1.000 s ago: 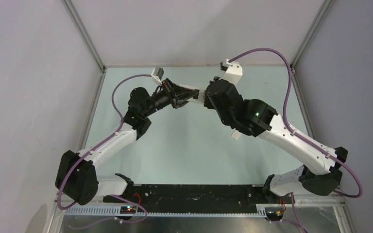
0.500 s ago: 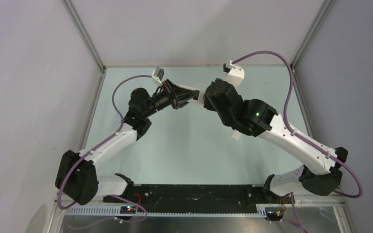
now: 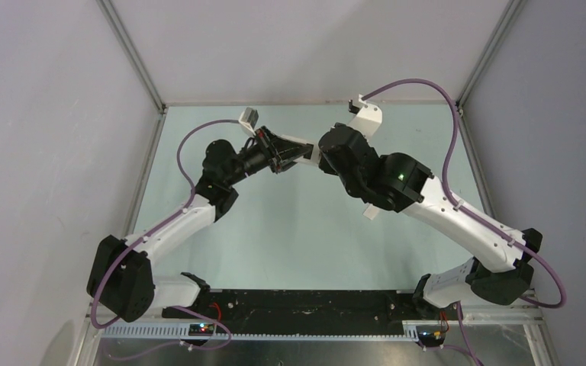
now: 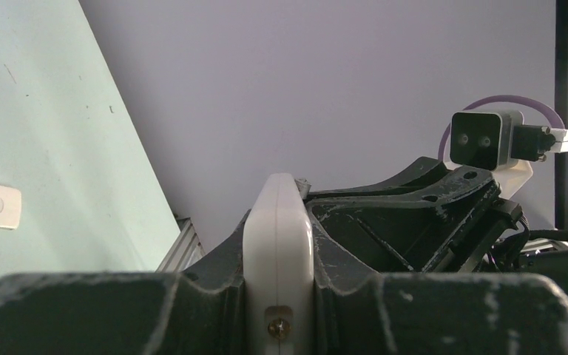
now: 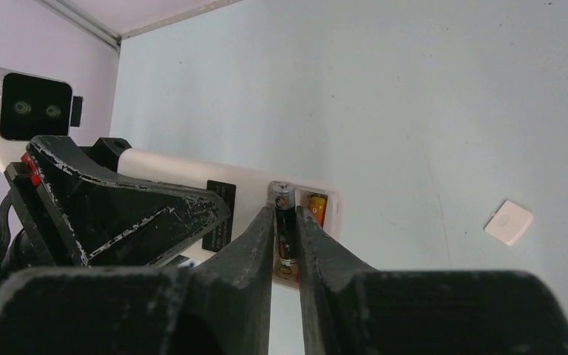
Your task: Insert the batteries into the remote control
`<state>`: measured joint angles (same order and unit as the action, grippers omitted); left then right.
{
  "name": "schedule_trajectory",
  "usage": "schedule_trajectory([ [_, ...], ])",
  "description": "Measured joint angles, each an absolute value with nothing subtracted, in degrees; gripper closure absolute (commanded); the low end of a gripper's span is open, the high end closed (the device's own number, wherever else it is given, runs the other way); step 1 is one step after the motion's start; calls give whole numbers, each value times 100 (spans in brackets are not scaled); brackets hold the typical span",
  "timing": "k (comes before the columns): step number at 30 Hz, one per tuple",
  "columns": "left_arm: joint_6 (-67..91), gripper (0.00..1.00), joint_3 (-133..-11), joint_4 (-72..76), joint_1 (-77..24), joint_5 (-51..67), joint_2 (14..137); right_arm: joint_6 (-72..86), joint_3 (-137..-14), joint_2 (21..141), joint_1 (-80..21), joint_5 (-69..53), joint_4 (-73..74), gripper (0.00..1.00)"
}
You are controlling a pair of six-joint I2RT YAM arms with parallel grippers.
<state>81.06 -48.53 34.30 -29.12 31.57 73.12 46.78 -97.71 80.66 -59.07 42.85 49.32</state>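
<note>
My left gripper [image 4: 277, 237] is shut on the white remote control [image 4: 277, 200], holding it edge-on above the table at the back centre [image 3: 313, 155]. In the right wrist view the remote's plain back [image 5: 185, 171] faces me with its battery bay uncovered. An orange-red battery [image 5: 317, 208] lies in the right slot. The dark battery [image 5: 283, 197] sits in the left slot against the spring. My right gripper [image 5: 285, 216] stands slightly open, one fingertip close on each side of the dark battery.
The small white square cover piece [image 5: 509, 222] lies flat on the pale green table [image 3: 290, 229], also seen beside the right forearm [image 3: 371, 213] and in the left wrist view [image 4: 2, 206]. Grey enclosure walls and an aluminium frame [image 3: 133, 69] surround the table.
The right gripper's jaws have parted a little around the dark battery. The right arm has barely moved; the left arm holds still.
</note>
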Motion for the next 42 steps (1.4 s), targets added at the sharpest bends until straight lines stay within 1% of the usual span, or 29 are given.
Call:
schedule_trajectory([
  [10,8103,100,-4831,3448,-2899,3122,7363,4755,-9902,8138,-5918,4353,5231,71],
  [12,8101,100,-4831,3457,-2899,3120,7363,4766,-9904,8138,-5918,4351,5221,68],
  [14,8103,100,-4831,3461,-2899,3122,7373,4788,-9904,8134,-5918,4335,5207,60],
  [15,8099,100,-4831,3463,-2899,3122,7380,4790,-9904,8125,-5918,4316,5194,53],
  [16,8103,100,-4818,3481,-2895,3116,7387,4775,-9902,8103,-5913,4307,5205,50],
  [17,8106,100,-4805,3507,-2882,3111,7389,4766,-9889,8071,-5907,4287,5218,44],
  [19,8103,100,-4786,3568,-2869,3103,7389,4729,-9813,7972,-5861,4230,5214,38],
  [22,8103,100,-4762,3618,-2849,3100,7389,4694,-9712,7824,-5780,4121,5207,32],
  [26,8103,100,-4753,3649,-2847,3107,7389,4709,-9491,7570,-5596,3876,5140,22],
  [34,8095,100,-4646,3695,-2847,3186,7389,5098,-8191,6825,-4434,2233,4292,20],
  [38,8055,100,-4628,3721,-2847,3247,7387,5258,-8023,6805,-4104,1433,3968,20],
  [42,8042,100,-4519,3721,-2847,3363,7384,5349,-8023,6803,-4012,1055,3712,22],
])
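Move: The black battery stands in the remote's open compartment, right at the right fingertips: about 1 cm ahead of that hand and 1 cm below. The orange battery lies beside it, level ahead and 1 cm to the hand's right, also 1 cm below; the loose battery cover is on the table, some 16 cm right, 4 cm ahead and 32 cm below. From the left hand, gripping the remote, the black battery is about 5 cm right and 1 cm back, level in height. The black battery is left in the compartment as the right fingers, already slightly parted around it, spread wide and come clear. The right hand first barely stirs, then backs off right about 4.5 cm, dipping some 3 cm and rolling its left side up about 20 degrees, before swinging a little back left and up. The left hand keeps its grip on the remote and sinks about 2 cm. ##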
